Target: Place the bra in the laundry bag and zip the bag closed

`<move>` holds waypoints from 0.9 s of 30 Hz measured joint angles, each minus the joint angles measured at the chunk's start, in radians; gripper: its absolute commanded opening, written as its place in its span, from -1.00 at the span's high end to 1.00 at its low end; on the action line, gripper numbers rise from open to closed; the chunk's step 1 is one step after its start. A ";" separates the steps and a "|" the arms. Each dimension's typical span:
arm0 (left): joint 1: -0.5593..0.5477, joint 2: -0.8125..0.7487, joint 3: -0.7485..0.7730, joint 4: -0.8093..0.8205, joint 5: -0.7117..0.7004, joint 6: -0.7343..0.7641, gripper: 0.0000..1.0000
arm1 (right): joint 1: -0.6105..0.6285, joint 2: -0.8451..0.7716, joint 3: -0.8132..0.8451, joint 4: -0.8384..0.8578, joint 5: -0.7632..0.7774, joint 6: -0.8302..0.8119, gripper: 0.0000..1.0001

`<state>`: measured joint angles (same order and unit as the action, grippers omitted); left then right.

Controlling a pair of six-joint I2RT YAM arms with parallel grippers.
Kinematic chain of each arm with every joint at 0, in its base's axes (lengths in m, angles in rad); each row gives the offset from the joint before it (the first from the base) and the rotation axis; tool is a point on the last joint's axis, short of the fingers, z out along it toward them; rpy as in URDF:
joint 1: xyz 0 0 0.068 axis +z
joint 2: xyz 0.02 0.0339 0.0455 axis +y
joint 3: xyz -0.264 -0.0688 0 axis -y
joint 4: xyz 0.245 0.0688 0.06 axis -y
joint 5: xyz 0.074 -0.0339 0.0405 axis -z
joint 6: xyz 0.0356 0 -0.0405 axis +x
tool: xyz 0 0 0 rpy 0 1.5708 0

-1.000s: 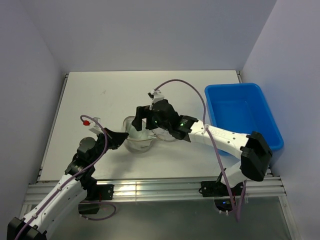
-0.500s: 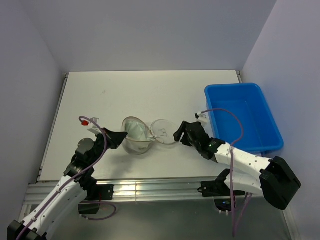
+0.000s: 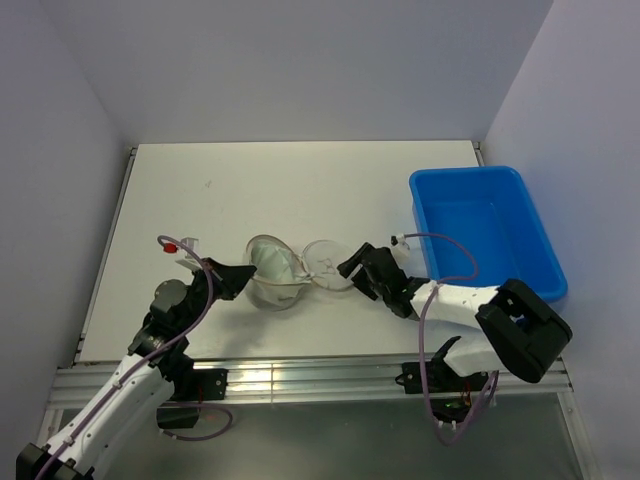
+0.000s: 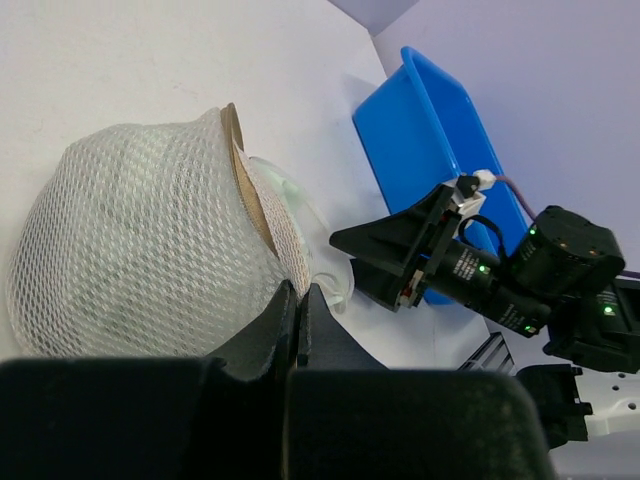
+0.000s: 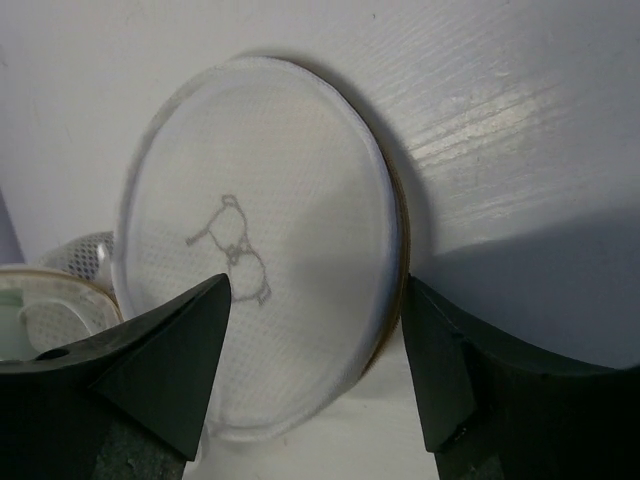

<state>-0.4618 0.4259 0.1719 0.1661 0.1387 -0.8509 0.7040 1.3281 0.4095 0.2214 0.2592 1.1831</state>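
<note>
The laundry bag (image 3: 272, 285) is a cream mesh drum lying on the white table, with its round lid (image 3: 328, 264) flapped open to the right. Pale mint fabric, the bra (image 3: 272, 261), shows inside the bag's mouth. My left gripper (image 3: 238, 279) is shut on the bag's mesh edge (image 4: 290, 255) at its fingertips (image 4: 297, 292). My right gripper (image 3: 352, 267) stands open just right of the lid. In the right wrist view its fingers (image 5: 175, 350) straddle the lid (image 5: 260, 270), which bears a small dark mark (image 5: 232, 245); the zip rim runs along the right finger.
A blue plastic bin (image 3: 485, 232) stands at the table's right side, close behind the right arm. The table's near edge with a metal rail (image 3: 300, 375) runs just below both arms. Walls close in the table at the back and on both sides.
The right arm pulled away from above the bag to the right, then came back left, so its open gripper now sits at the lid's edge. The left gripper has held still.
</note>
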 measured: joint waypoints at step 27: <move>-0.032 0.286 0.167 0.150 0.030 -0.005 1.00 | 0.326 -0.368 0.359 0.014 0.439 -0.779 1.00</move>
<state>-0.4942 0.7124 0.3393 0.3161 0.1688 -0.8558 1.0298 0.9600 0.7685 0.2356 0.6979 0.4038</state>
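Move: The mesh bag's lid lies open to the left of the right hand: its centre is about 6 cm left and 4 cm ahead, barely 1 cm lower, with its near right rim just in front of the open fingers. The bag's body is about 18 cm left and 3 cm ahead, its middle some 3 cm up, and the pale green bra sits inside at about the same place. From the left hand, which holds the bag's left rim, the lid is some 16 cm right, 6 cm ahead and 11 cm down. The right hand, wide open and low over the table, eases about 2 cm forward round the lid's right-hand rim and shuts on it, then sweeps up nearly 30 cm, reaching a little farther forward at first and drawing back again, while the wrist tips up almost 50 degrees so the fingers go from slanting down to about level. The left hand keeps its pinch on the bag's left rim and, once the lid is well off the table, moves some 5 cm up, to the right and forward. ##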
